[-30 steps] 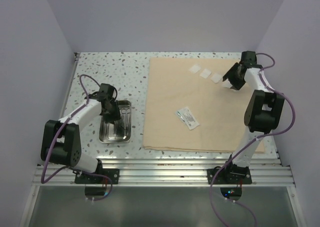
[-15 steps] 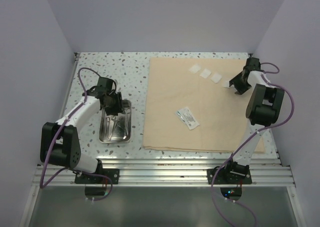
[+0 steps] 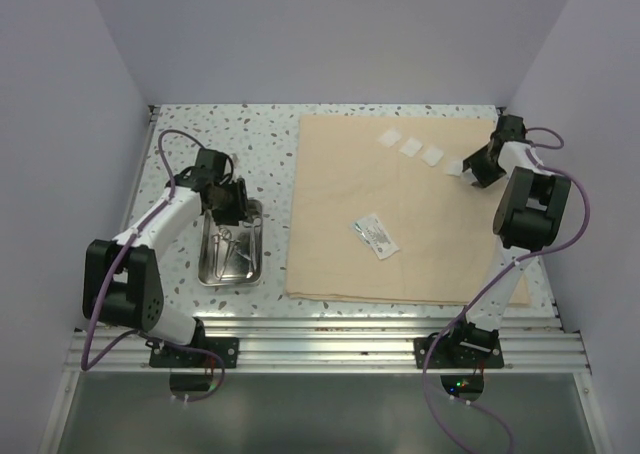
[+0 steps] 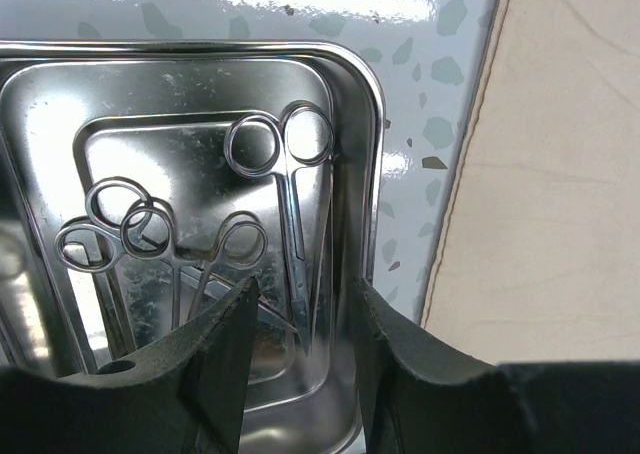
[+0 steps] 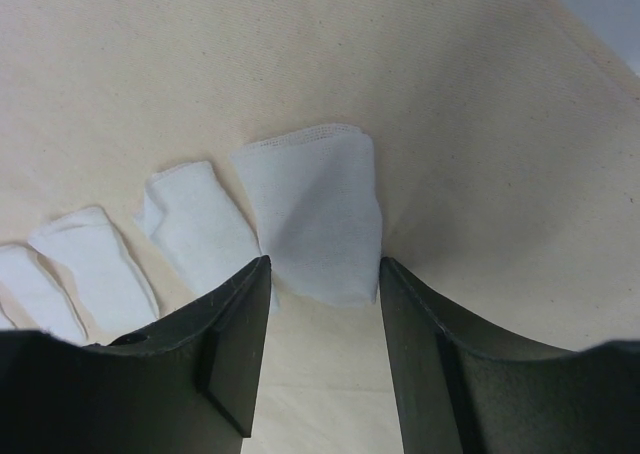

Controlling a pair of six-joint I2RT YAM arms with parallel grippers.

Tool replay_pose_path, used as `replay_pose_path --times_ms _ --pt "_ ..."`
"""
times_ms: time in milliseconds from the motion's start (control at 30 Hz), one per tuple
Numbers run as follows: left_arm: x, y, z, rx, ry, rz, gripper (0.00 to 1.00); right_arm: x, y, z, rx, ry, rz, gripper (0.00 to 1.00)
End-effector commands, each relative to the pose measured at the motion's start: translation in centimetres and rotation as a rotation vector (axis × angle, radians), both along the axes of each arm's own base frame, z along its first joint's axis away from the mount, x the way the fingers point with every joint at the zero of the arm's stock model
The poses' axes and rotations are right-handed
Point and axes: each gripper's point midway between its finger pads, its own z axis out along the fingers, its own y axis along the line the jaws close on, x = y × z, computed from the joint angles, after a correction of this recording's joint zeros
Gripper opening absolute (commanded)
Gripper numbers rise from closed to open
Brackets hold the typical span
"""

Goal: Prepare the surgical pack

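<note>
The beige cloth (image 3: 400, 224) lies spread on the right of the table. Several white gauze squares (image 3: 411, 147) lie in a row at its far side. The last gauze square (image 5: 315, 214) lies between my right gripper's (image 5: 322, 274) open fingers, which stand low over the cloth. The clear packet (image 3: 375, 236) lies mid-cloth. The steel tray (image 3: 230, 283) sits left of the cloth and holds scissors (image 4: 295, 184) and forceps (image 4: 150, 234). My left gripper (image 4: 300, 294) is open and empty above the tray's far end (image 3: 228, 202).
The speckled table top (image 3: 260, 144) runs between the tray and the cloth edge (image 4: 470, 174). Purple walls close in the left, right and back. The right arm's cable loops by the right wall (image 3: 575, 204).
My right gripper came down to the cloth and began closing on the gauze square at the right end of the row. My left gripper drew back out of the tray, uncovering the instruments.
</note>
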Motion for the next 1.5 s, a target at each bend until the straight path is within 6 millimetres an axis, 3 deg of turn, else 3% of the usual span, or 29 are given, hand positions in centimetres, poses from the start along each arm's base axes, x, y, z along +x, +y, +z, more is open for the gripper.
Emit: replay_pose_path --times_ms 0,200,300,433,500,533,600,633,700,933,1167,1467 --pt "1.6 -0.3 1.2 -0.016 -0.047 -0.019 0.46 0.6 -0.8 0.7 -0.017 -0.019 -0.023 0.51" --pt "1.7 -0.2 1.3 -0.010 -0.047 -0.024 0.46 -0.1 -0.9 -0.3 -0.004 0.006 -0.038 0.43" --pt "1.8 -0.3 1.3 -0.012 -0.046 -0.025 0.46 -0.1 -0.9 -0.5 0.007 0.000 -0.056 0.31" --pt "1.8 -0.3 1.1 -0.013 -0.040 -0.026 0.46 0.2 -1.3 0.7 -0.009 -0.017 -0.071 0.00" --pt "1.7 -0.3 1.0 -0.013 -0.038 -0.026 0.46 0.3 -1.9 1.9 -0.040 -0.034 -0.090 0.00" --pt "1.8 -0.3 1.0 -0.015 -0.039 -0.025 0.46 0.8 -2.3 4.0 -0.067 -0.090 -0.097 0.00" --pt "1.9 -0.4 1.1 -0.018 -0.043 -0.025 0.46 0.6 -2.9 5.4 -0.114 -0.131 -0.116 0.00" --pt "1.9 -0.4 1.0 -0.020 -0.039 -0.023 0.46 1.0 -3.1 7.2 -0.135 -0.178 -0.121 0.00" --pt "2.0 -0.5 0.9 -0.025 -0.038 -0.026 0.46 1.6 -2.9 8.3 -0.128 -0.204 -0.103 0.00" --pt "2.1 -0.8 0.7 -0.035 -0.034 -0.032 0.46 3.2 -1.0 9.5 -0.059 -0.254 -0.042 0.00" --pt "2.1 -0.7 0.7 -0.030 -0.033 -0.031 0.46 5.6 2.1 8.8 0.027 -0.287 0.062 0.00" --pt "2.1 -0.7 0.7 -0.029 -0.033 -0.030 0.46 7.1 3.5 7.5 0.063 -0.283 0.124 0.00"
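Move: The rightmost gauze square of the row lies flat on the mat right under the open right gripper, its middle about 1 cm ahead of the fingertips and 1 cm below. The next square is some 6 cm to the right hand's left and 4 cm ahead, a third about 12 cm left and 6 cm ahead. From the left hand, over the tray, the rightmost square is roughly 65 cm to the right, 18 cm ahead and 6 cm lower. The rightmost gauze square gets pinched as the right fingers shut fully on it at mat level, sliding a centimetre or two to the right. The right hand then lifts about 7 cm, swinging forward some 6 cm and back to the left over the mat, while its fingers tilt about 15 degrees outward, still shut on the gauze. ##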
